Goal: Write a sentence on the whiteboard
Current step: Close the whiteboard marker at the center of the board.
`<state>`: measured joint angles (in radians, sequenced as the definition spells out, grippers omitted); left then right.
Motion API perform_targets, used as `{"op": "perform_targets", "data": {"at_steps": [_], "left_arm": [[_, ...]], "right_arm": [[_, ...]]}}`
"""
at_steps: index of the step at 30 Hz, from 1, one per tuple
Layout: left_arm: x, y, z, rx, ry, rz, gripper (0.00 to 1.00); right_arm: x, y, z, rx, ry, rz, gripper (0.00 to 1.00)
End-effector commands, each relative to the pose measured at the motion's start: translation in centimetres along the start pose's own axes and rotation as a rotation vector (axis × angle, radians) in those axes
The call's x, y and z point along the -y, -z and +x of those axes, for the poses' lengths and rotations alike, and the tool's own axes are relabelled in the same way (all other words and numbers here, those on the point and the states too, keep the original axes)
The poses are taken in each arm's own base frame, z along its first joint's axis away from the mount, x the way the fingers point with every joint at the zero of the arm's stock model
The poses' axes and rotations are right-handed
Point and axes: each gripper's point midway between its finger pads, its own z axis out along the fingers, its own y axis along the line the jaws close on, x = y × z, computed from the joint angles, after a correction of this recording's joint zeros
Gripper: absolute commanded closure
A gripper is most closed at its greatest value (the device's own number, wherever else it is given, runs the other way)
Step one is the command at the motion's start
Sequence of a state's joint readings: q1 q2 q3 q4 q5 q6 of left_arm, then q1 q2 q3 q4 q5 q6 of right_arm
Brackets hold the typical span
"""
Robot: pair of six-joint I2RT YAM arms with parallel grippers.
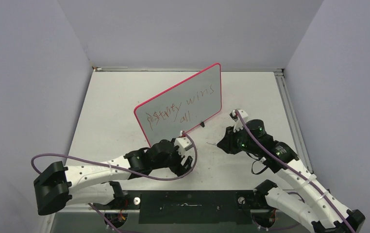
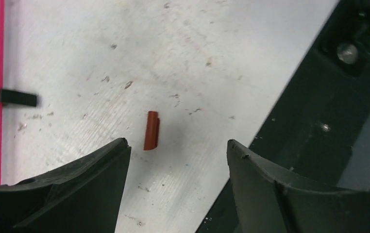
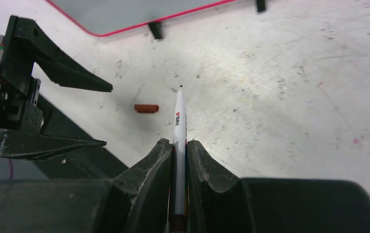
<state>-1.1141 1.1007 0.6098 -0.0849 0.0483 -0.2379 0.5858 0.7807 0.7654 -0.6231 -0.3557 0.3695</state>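
The whiteboard (image 1: pixel 183 99) stands tilted on small black feet at mid-table, with a red-pink rim (image 2: pixel 0 73). Across it runs the sentence (image 1: pixel 182 110), a thin dark-red scrawl in two lines. My right gripper (image 3: pixel 180 142) is shut on a white pen (image 3: pixel 179 114), whose uncovered tip points out over the tabletop. In front of the tip a small red pen cap (image 3: pixel 146 108) lies on the table. My left gripper (image 2: pixel 177 143) is open just above that cap (image 2: pixel 151 130), with nothing between its fingers. From above, the left gripper (image 1: pixel 187 162) and right gripper (image 1: pixel 220 143) sit in front of the board.
A black base plate (image 1: pixel 188 199) runs along the table's near edge, close to the left gripper (image 2: pixel 319 111). One of the board's black feet (image 2: pixel 18 98) stands left of the cap. Grey walls enclose the table, and a metal rail (image 1: pixel 290 111) lines its right side.
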Motion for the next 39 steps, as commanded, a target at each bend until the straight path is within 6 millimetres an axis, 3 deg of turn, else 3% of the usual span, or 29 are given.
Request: {"op": "perform_targets", "data": {"at_steps": [1,12,17,21,24,29,35,39], "left_arm": [[-2.2,-1.5,-1.1,0.102,0.125,-0.150,0.29],[-2.6,-5.0,2.3,-0.083,-0.104,-0.141,0.52],[-3.1,-5.6,4.1,-0.154,-0.156,-0.186,0.53],[-3.4,-6.1,4.7,-0.179,-0.178,-0.217,0.59],[-4.2,-5.9,5.8,-0.220,-0.175,-0.266,0.60],[-4.4,-6.2,7.0,-0.259,-0.167,-0.274,0.70],[-3.4,-5.9,8.8,-0.314,-0.163,-0.231,1.00],[-2.9,-5.1,8.0,-0.264,-0.140,-0.225,1.00]], "right_arm": [[2.5,2.2,-3.8,0.175,0.007,0.171,0.95],[2.2,3.3,-4.5,0.249,0.008,0.159,0.95],[2.1,3.3,-4.7,0.256,0.012,0.155,0.95],[2.1,3.4,-4.8,0.264,0.015,0.155,0.95],[2.0,3.5,-4.9,0.268,0.017,0.150,0.95],[2.0,3.5,-4.9,0.271,0.016,0.150,0.95],[1.8,3.4,-4.8,0.267,0.021,0.136,0.95],[1.7,2.9,-4.6,0.246,0.023,0.123,0.95]]}}
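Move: The red marker cap lies on the table about 10 cm below the left hand's open fingers, some 2 cm ahead and 1 cm to the right. The board's left clip is roughly 12 cm farther out than the cap and 5 cm to its left; the right clip is about 20 cm farther out than the cap and 7 cm to its right. From the right hand, the cap is about 14 cm left, 2 cm back and 17 cm below. Down by about 10 cm, and a touch forward at the start, the left hand sinks onto the red cap, tipping its fingers some 20 degrees steeper and narrowing them on the way, then shuts them to pinch the cap between the tips. The right hand, still gripping the uncapped marker, draws off about 4 cm to the right, forward and up, then holds. ##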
